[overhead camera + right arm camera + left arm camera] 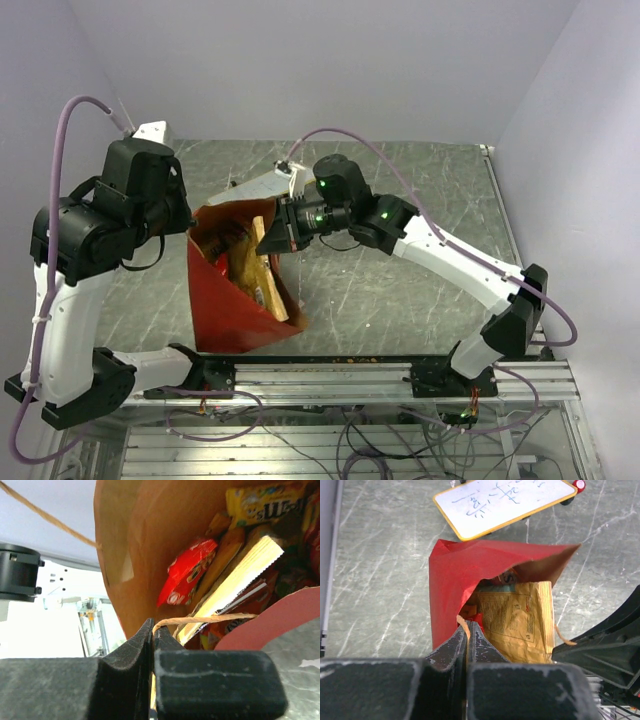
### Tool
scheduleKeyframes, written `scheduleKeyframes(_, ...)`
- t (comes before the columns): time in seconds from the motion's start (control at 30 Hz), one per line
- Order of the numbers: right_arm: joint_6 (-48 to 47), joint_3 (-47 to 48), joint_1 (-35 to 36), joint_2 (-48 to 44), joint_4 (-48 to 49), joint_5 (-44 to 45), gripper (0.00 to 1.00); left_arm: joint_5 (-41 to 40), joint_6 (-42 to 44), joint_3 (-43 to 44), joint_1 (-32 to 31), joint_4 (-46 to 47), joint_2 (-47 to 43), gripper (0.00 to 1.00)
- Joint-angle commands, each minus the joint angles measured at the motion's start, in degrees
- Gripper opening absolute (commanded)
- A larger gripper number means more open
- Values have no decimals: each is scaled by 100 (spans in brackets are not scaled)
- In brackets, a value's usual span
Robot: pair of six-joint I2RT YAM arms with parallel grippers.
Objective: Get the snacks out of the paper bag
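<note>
The paper bag (222, 318) stands on the table between both arms, red outside and brown inside, its mouth pulled wide. My left gripper (467, 628) is shut on one tan twisted handle (463, 625) at the bag's left rim (190, 232). My right gripper (153, 629) is shut on the other handle (210, 620) at the right rim (270, 240). Snacks lie deep inside the bag: a red packet (188, 571), a yellow packet (262, 502) and a tan printed packet (517, 622). In the top view the snacks (245, 268) show through the mouth.
A white board with a yellow edge (502, 502) lies on the table just beyond the bag (262, 186). A small red cylinder (579, 484) sits at its far end. The metal rail (380, 375) runs along the near table edge.
</note>
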Motion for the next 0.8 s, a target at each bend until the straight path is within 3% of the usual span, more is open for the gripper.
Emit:
scheduleKeyframes(0.0, 289, 35, 152, -138, 978, -539, 0, -635, 444, 578, 29, 501, -71, 7)
scheduleKeyframes(0.17, 67, 18, 153, -178, 810, -618, 0, -550, 476, 485, 30, 655, -132, 7)
scheduleKeyframes(0.5, -477, -746, 206, -680, -20, -277, 0, 868, -13, -1276, 36, 2171, -951, 7)
scheduleKeyframes(0.77, -864, -680, 204, -989, -946, 255, 0, 516, -622, -1632, 36, 1845, -1183, 7)
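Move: Both grippers still hold the red paper bag by its handles, one each. Its middle hangs about 6 cm back, 8 cm right and 18 cm below the left hand, and about 4 cm back, 3 cm left and 13 cm below the right. From the right hand, the gold packet is some 4 cm back, 1 cm right and 7 cm lower; the red snack lies roughly 1 cm back, 6 cm left and 11 cm lower. Slightly left at first, then reversing to the right and down, both hands swing the bag together with grippers shut on the handles. The left hand rises a little, then goes right and down, about 4 cm each; the right hand also draws back towards the base throughout, and after the turn goes about 4 cm right and 4 cm down. ##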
